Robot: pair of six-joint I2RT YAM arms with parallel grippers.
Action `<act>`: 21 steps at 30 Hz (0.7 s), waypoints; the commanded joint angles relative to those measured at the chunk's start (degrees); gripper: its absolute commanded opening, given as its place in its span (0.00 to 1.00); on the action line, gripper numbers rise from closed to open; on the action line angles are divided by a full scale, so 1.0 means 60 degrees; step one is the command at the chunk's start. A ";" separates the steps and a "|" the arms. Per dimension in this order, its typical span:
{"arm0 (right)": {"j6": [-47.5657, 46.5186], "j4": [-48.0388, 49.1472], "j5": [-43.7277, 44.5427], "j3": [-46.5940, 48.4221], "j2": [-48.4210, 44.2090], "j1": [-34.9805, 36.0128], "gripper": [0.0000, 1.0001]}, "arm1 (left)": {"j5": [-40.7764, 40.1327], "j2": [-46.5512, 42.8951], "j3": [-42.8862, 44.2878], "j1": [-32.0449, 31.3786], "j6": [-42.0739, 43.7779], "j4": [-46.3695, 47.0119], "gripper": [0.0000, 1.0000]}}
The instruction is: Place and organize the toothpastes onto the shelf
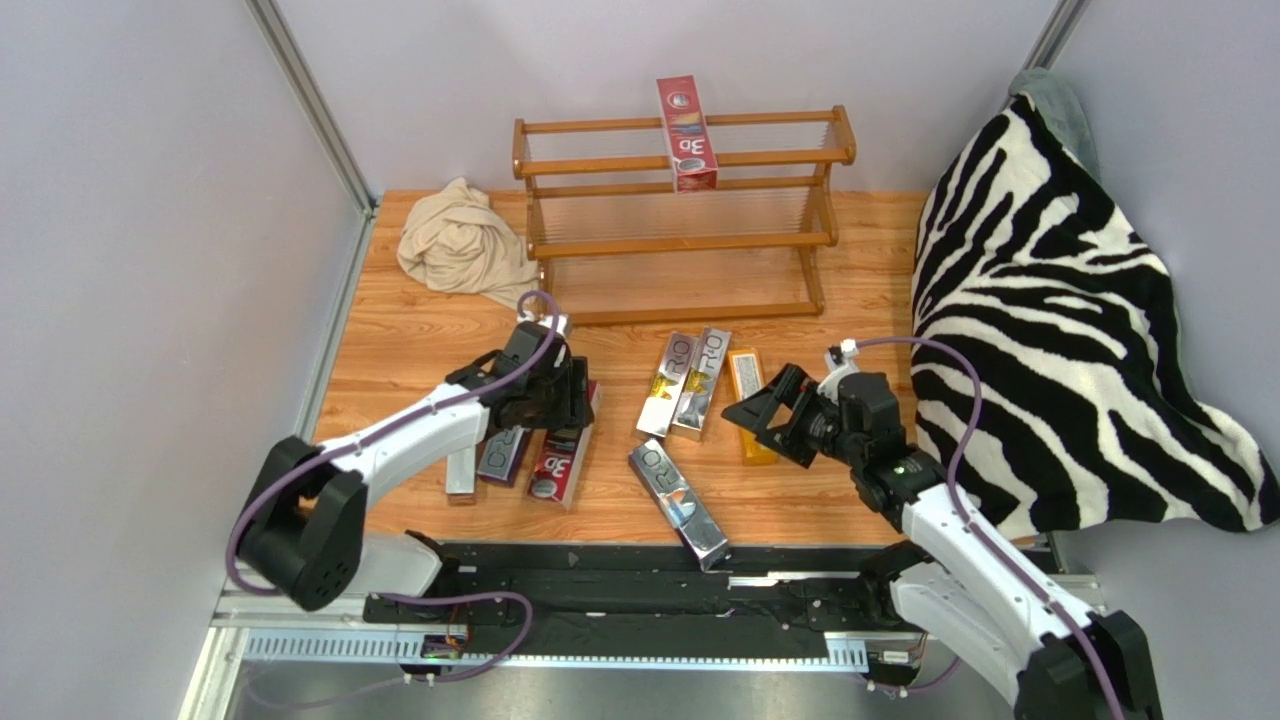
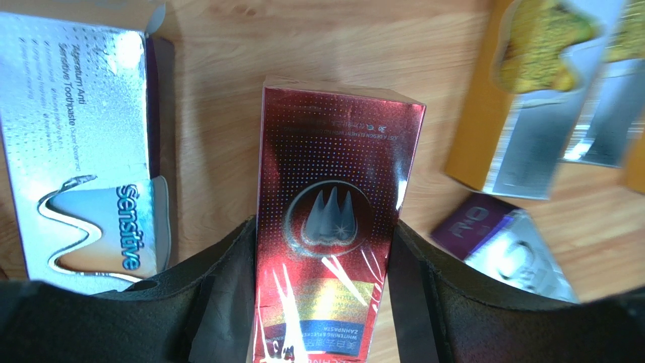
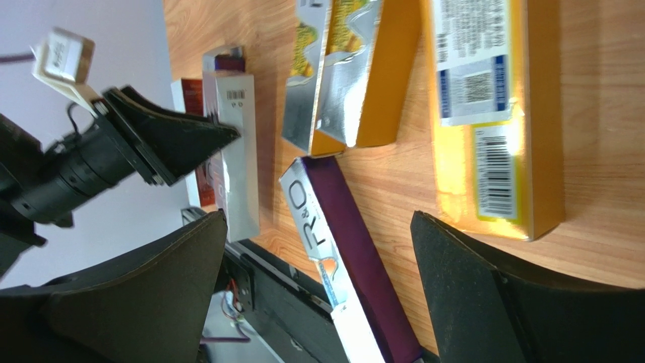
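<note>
One red toothpaste carton (image 1: pixel 687 132) lies across the top tier of the wooden shelf (image 1: pixel 676 240). My left gripper (image 1: pixel 549 398) (image 2: pixel 324 227) is shut on another red carton (image 1: pixel 559 465) (image 2: pixel 333 189), a finger on each long side. I cannot tell whether that carton is off the wood. Silver cartons (image 1: pixel 504 450) (image 2: pixel 76 136) lie just to its left. My right gripper (image 1: pixel 759 417) (image 3: pixel 318 219) stands open above the table, holding nothing. It is between the orange carton (image 1: pixel 747 375) (image 3: pixel 492 113) and a silver and purple carton (image 1: pixel 684 503) (image 3: pixel 341 227). Two silver cartons (image 1: pixel 684 383) lie mid-table.
A crumpled beige cloth (image 1: pixel 463 240) lies left of the shelf. A zebra-striped blanket (image 1: pixel 1067 330) covers the table's right side. The black mounting rail (image 1: pixel 631 578) runs along the near edge, and the silver and purple carton overhangs it. Grey walls close in the left and back.
</note>
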 commanded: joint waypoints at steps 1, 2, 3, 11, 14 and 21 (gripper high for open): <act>-0.0841 -0.0908 0.1288 0.0962 -0.1052 0.1011 0.97 | 0.0580 -0.1589 0.0464 0.0029 -0.0738 -0.0040 0.43; -0.0826 -0.0923 0.1509 0.1006 -0.1170 0.1231 0.97 | 0.0638 -0.1765 0.0567 0.0029 -0.0928 -0.0143 0.43; -0.0812 -0.0822 0.1816 0.1050 -0.1273 0.1668 0.97 | 0.0813 -0.2057 0.0669 0.0029 -0.1046 -0.0216 0.43; -0.0241 0.0745 0.2858 0.1328 -0.0093 0.4319 0.97 | 0.0830 -0.3040 0.1358 -0.0278 -0.1648 -0.0700 0.43; -0.0006 0.1638 0.3151 0.1664 0.0671 0.5271 0.97 | 0.0873 -0.3100 0.1403 -0.0352 -0.1751 -0.0774 0.43; 0.0096 0.2708 0.3781 0.2734 0.2460 0.6462 0.96 | 0.0654 -0.3407 0.1286 -0.0557 -0.1941 -0.0920 0.41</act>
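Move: The red toothpaste box, already in the left fingers and just off the table, has its middle about 26 cm left of the right hand, 3 cm back and 6 cm below. The right gripper is some 24 cm right of the left hand, about 2 cm back and 5 cm higher. The blue-silver box lies 10 cm left of the left hand and 3 cm back. From the right hand, the yellow box is 5 cm ahead and 2 cm right; the slanted grey box is 9 cm left and 9 cm back. The red box goes up some 13 cm in the left fingers, which keep their grip and drift about 3 cm right while the wrist tilts some 20 degrees, swinging the fingertips right and forward. Towards it comes the right hand, wide open: up first, then mostly left about 13 cm and 6 cm back, over the slanted grey box, turning roughly 20 degrees counter-clockwise. ##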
